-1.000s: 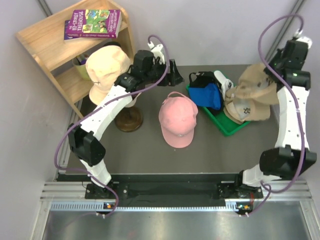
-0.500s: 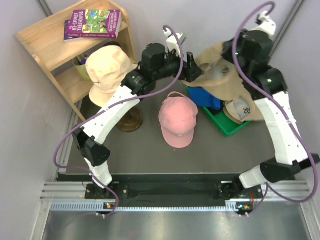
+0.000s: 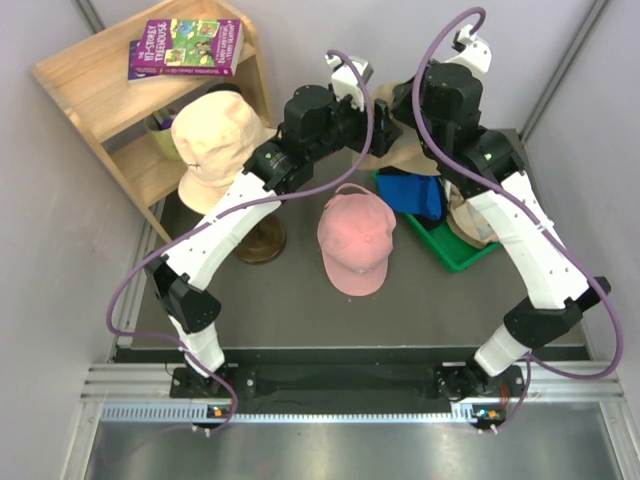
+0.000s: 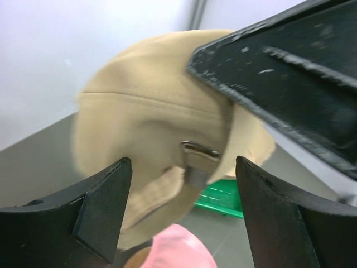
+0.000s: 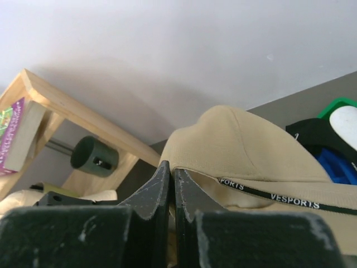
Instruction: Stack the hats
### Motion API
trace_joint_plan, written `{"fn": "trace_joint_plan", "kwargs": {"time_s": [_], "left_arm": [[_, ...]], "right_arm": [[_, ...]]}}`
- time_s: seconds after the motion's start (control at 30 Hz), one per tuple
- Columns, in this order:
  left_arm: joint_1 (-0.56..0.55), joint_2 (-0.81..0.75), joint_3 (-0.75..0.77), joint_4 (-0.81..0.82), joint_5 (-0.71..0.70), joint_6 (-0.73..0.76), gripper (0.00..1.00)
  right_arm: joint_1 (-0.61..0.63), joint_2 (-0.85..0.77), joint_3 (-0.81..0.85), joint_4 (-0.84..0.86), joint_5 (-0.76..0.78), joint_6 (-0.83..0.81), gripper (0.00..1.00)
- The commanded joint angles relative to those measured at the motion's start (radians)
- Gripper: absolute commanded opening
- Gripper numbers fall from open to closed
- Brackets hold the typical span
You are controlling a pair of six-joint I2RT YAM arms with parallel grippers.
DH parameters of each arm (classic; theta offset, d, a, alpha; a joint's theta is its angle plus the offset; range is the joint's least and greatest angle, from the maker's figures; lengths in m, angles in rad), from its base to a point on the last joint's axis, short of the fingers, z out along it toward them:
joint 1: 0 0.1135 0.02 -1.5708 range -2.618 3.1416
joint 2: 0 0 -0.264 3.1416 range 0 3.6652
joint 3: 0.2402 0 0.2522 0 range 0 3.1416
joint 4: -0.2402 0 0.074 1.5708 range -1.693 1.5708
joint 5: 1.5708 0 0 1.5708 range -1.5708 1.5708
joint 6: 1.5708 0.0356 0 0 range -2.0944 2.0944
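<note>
My right gripper [image 5: 172,167] is shut on the edge of a khaki-tan cap [image 5: 251,151] and holds it in the air at the back centre [image 3: 412,160]. My left gripper [image 4: 183,162] is open, and that cap's back strap and buckle [image 4: 198,149] hang just ahead between its fingers. In the top view the left gripper [image 3: 378,122] is close beside the right gripper [image 3: 402,138]. A pink cap [image 3: 355,240] lies on the table and shows below the left fingers [image 4: 173,251]. A pale peach hat [image 3: 215,135] sits on the stand.
A green tray [image 3: 455,255] at the right holds a blue cap [image 3: 415,190], a black cap [image 5: 309,134], a white one [image 5: 346,123] and another tan cap [image 3: 480,225]. A wooden shelf [image 3: 110,80] with a book [image 3: 185,45] stands at the back left.
My right arm has swung the khaki cap left from above the tray to the back centre. My left gripper has risen and moved right to meet it, staying open.
</note>
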Motion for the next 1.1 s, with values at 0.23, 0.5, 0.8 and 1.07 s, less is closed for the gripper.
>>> {"fn": "trace_joint_plan", "kwargs": {"time_s": [0.23,0.5,0.8,1.07], "left_arm": [[-0.018,-0.045,-0.050,0.154,-0.082,0.056,0.67],[-0.016,-0.060,-0.074,0.139,-0.195,0.096,0.00],[0.028,-0.025,-0.033,0.138,-0.114,0.108,0.00],[0.027,0.006,-0.004,0.148,-0.034,0.077,0.00]], "right_arm": [[0.037,-0.014,0.051,0.041,-0.001,0.060,0.00],[-0.001,-0.057,-0.041,0.072,-0.066,0.052,0.10],[-0.249,-0.312,-0.452,0.211,-0.405,0.285,0.77],[-0.268,-0.438,-0.691,0.268,-0.567,0.603,0.84]]}}
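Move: The tan cap, still pinched in the right hand, has its middle about 6 cm ahead of the open left hand and a touch higher; its buckled back strap is only some 2 cm in front of the left fingertips. From the right hand the cap's middle is about 7 cm ahead, 3 cm right and 3 cm lower. From the left hand, the pink cap sits roughly 7 cm back, 5 cm left and 21 cm below; the blue cap is about 11 cm ahead, 8 cm right and 36 cm below. The tan cap's buckled strap is taken by the left hand, which eases forward and shuts its fingers on it, then carries on forward and a little left, about 3 cm forward in all. Only once that grip is shut does the nearly still right hand open wide, let go, and back off down, right and back by about 7 cm down, rolling its left side up some 20 degrees. ##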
